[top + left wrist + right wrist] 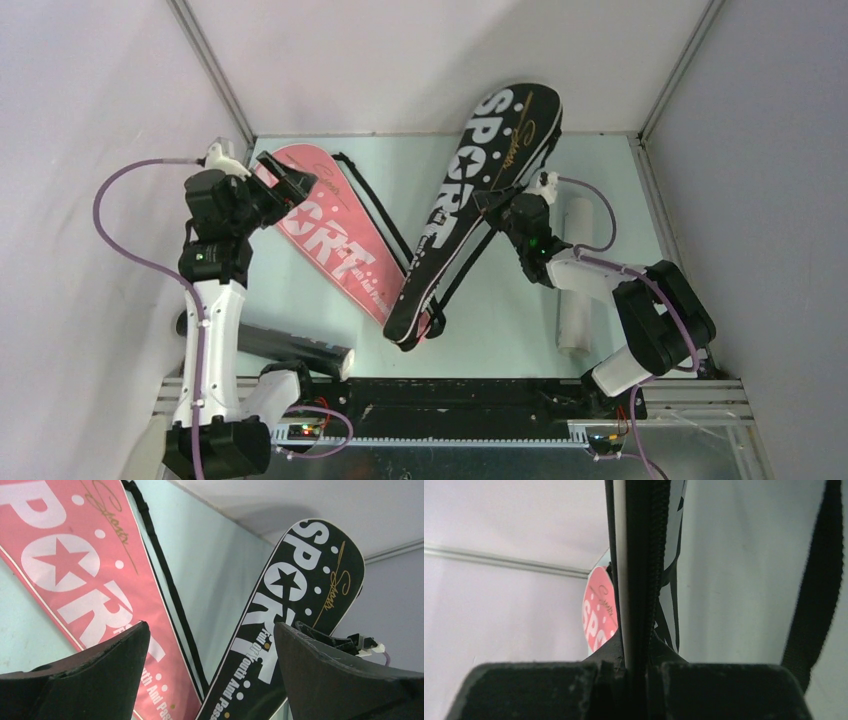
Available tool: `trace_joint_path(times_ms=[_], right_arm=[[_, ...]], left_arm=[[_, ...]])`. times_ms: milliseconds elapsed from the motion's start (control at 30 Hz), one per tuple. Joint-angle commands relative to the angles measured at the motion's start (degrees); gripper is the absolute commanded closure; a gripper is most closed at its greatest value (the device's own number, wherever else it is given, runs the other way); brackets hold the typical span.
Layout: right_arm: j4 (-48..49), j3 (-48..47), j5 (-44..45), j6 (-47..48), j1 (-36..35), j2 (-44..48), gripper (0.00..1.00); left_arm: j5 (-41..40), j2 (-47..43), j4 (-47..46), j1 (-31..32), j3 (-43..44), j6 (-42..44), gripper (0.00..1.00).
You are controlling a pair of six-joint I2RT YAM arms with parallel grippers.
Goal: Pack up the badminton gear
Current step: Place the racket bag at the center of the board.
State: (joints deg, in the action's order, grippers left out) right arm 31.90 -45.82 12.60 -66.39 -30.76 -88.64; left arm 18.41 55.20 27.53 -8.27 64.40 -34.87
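A pink "SPORT" cover (335, 240) lies flat at the back left of the table. My left gripper (296, 186) hovers over its wide end, open, with nothing between the fingers. In the left wrist view the pink cover (65, 565) and the black cover (300, 595) show beyond that gripper (210, 630). My right gripper (497, 205) is shut on the zipped edge of the black "SPORT" cover (480, 180), whose wide end is raised toward the back wall. In the right wrist view the right gripper (636, 655) pinches that edge (644, 580). No rackets or shuttlecocks show.
A black shuttle tube (295, 348) lies near the left arm's base. A white tube (575, 290) lies at the right, beside the right arm. A black strap (375, 205) runs along the pink cover. Another strap (819, 580) hangs beside the black cover. Walls enclose the table.
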Motion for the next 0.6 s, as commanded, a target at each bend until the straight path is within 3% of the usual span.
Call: trace_joint_path(times_ms=[0, 67, 133, 167, 267, 300, 367, 567], right_arm=[[15.4, 1.2, 2.9, -4.0, 2.2, 2.0, 0.99], [15.8, 2.7, 3.0, -5.1, 3.4, 1.0, 0.90], [14.8, 3.8, 2.8, -4.7, 4.3, -0.1, 0.74], [14.1, 3.7, 1.9, -4.3, 4.6, -0.4, 0.62], [7.1, 3.5, -0.5, -4.6, 6.6, 0.6, 0.39], [4.2, 3.5, -1.3, -4.1, 7.0, 2.2, 0.20], [-3.8, 2.4, -2.3, -2.5, 7.9, 5.0, 0.03], [-28.3, -2.8, -8.0, 5.3, 12.0, 13.4, 0.01]], left_arm=[[-0.9, -0.7, -1.9, 1.5, -1.0, 2.3, 0.00], [-1.2, -0.2, -1.8, 1.8, -1.3, 2.3, 0.00], [-1.6, 0.0, -1.9, 2.2, -1.7, 2.3, 0.00], [-2.0, 0.0, -2.0, 2.3, -1.9, 2.3, 0.00], [-2.4, 0.2, -2.0, 2.5, -2.2, 3.2, 0.00], [-2.5, 0.3, -1.8, 2.5, -2.2, 4.0, 0.00], [-2.6, 0.8, -1.3, 2.6, -2.4, 5.0, 0.00], [-1.5, 2.9, 0.1, 3.5, -2.5, 7.6, 0.00]])
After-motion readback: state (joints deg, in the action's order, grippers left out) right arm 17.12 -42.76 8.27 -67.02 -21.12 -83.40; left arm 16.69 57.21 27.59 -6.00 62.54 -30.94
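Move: The black racket bag is already pinched at its right edge by the right hand; the board's center, where it is being taken, lies about 12 cm to that hand's left, 3 cm farther out and roughly 17 cm below. The pink bag's middle is some 38 cm left and 2 cm ahead; the white roll is about 22 cm right and 7 cm back. From the left hand, the board's center is about 12 cm ahead, 34 cm right and 30 cm below. The black bag, its far half still raised, is carried right and lowered a few centimetres, then let go as the right fingers open from shut to wide. The right hand keeps going right, some 7 cm in all and about 4.5 cm down, tipping its fingers down roughly 10 degrees late on. Empty and open, the left hand sinks nearly 3 cm. ##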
